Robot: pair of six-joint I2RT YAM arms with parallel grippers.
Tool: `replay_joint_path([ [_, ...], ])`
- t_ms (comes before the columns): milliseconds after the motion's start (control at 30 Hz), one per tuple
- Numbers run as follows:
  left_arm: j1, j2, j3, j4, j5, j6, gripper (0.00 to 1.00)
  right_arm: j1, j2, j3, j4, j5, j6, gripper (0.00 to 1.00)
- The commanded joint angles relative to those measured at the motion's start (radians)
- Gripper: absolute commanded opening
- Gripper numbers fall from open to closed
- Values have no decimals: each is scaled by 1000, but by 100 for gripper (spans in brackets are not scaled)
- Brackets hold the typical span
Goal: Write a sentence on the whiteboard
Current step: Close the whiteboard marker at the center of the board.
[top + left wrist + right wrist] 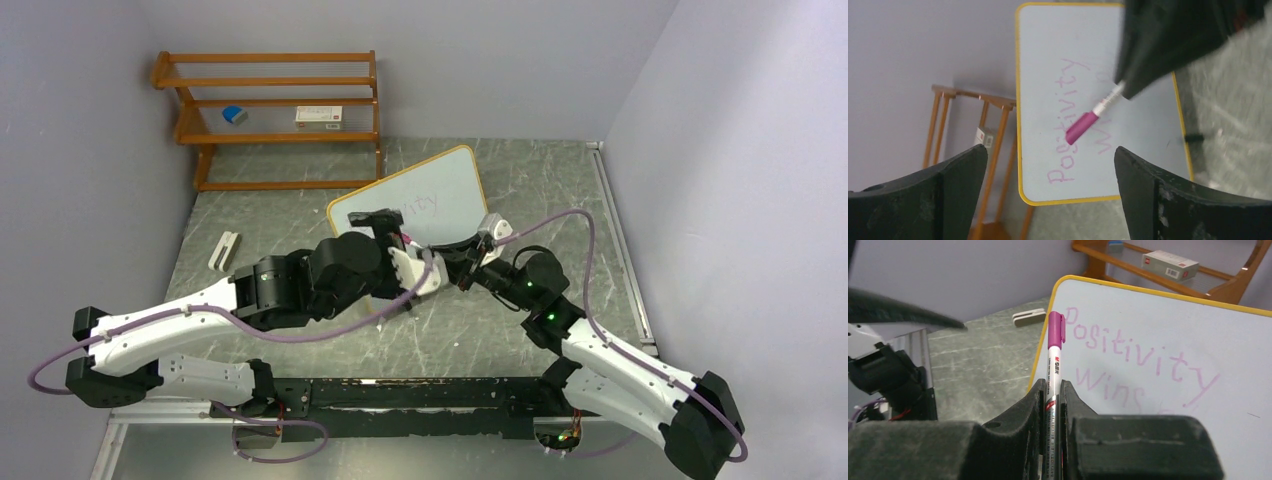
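Note:
The whiteboard (455, 180) leans upright at the table's middle, yellow-edged in the wrist views (1048, 45) (1168, 310). The sentence (1143, 352) (1068, 125) reads "Positivity wins" in two lines of thin purple handwriting. My right gripper (1052, 387) (470, 262) is shut on a marker (1054, 365) with a white barrel and a purple cap on it. The marker (1093, 117) points toward the board's left half. My left gripper (1050, 170) (400, 250) hangs just in front of the board, open wide, with nothing between its fingers and the capped end a short way beyond them.
A wooden shelf (280, 100) stands at the back left, holding a small blue thing (234, 114) and a flat box (320, 115). A white object (224, 250) lies on the grey table, left of the board. Walls close both sides.

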Motion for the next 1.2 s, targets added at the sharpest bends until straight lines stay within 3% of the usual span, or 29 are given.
replay_joint_path([
  [0, -3, 20, 62, 164, -217, -381, 99, -2, 16, -59, 258, 84, -31, 0],
  [200, 42, 86, 98, 170, -322, -846, 100, -2, 27, -110, 405, 183, -18, 0],
  [500, 220, -18, -97, 437, -152, -1339, 100, -1, 60, -152, 531, 218, 53, 0],
  [667, 282, -29, -174, 504, -28, -1551, 100, 1, 67, -159, 561, 228, 66, 0],
  [767, 288, -23, -226, 574, 6, -1629, 100, 3, 78, -159, 573, 225, 73, 0],
  [833, 289, -18, -253, 621, 21, -1659, 86, 4, 85, -162, 582, 222, 80, 0],
  [1000, 292, 6, -267, 701, 21, -1691, 74, 6, 89, -165, 597, 214, 93, 0],
  [1167, 295, 10, -287, 733, -5, -1719, 70, 8, 87, -165, 599, 210, 94, 0],
])
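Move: The marker's purple cap, sticking out of the right hand's grip, lies about 3 cm ahead of the open left hand, 2 cm to its right and 4 cm below. The whiteboard's middle is roughly 14 cm ahead of the left hand, 3 cm right and 20 cm below. From the right hand the cap is some 4 cm ahead, 7 cm left and 2 cm above. Left hand swings 7 cm forward-right to the cap, twisting some 110 degrees, fingers narrowing; right lifts the marker. ##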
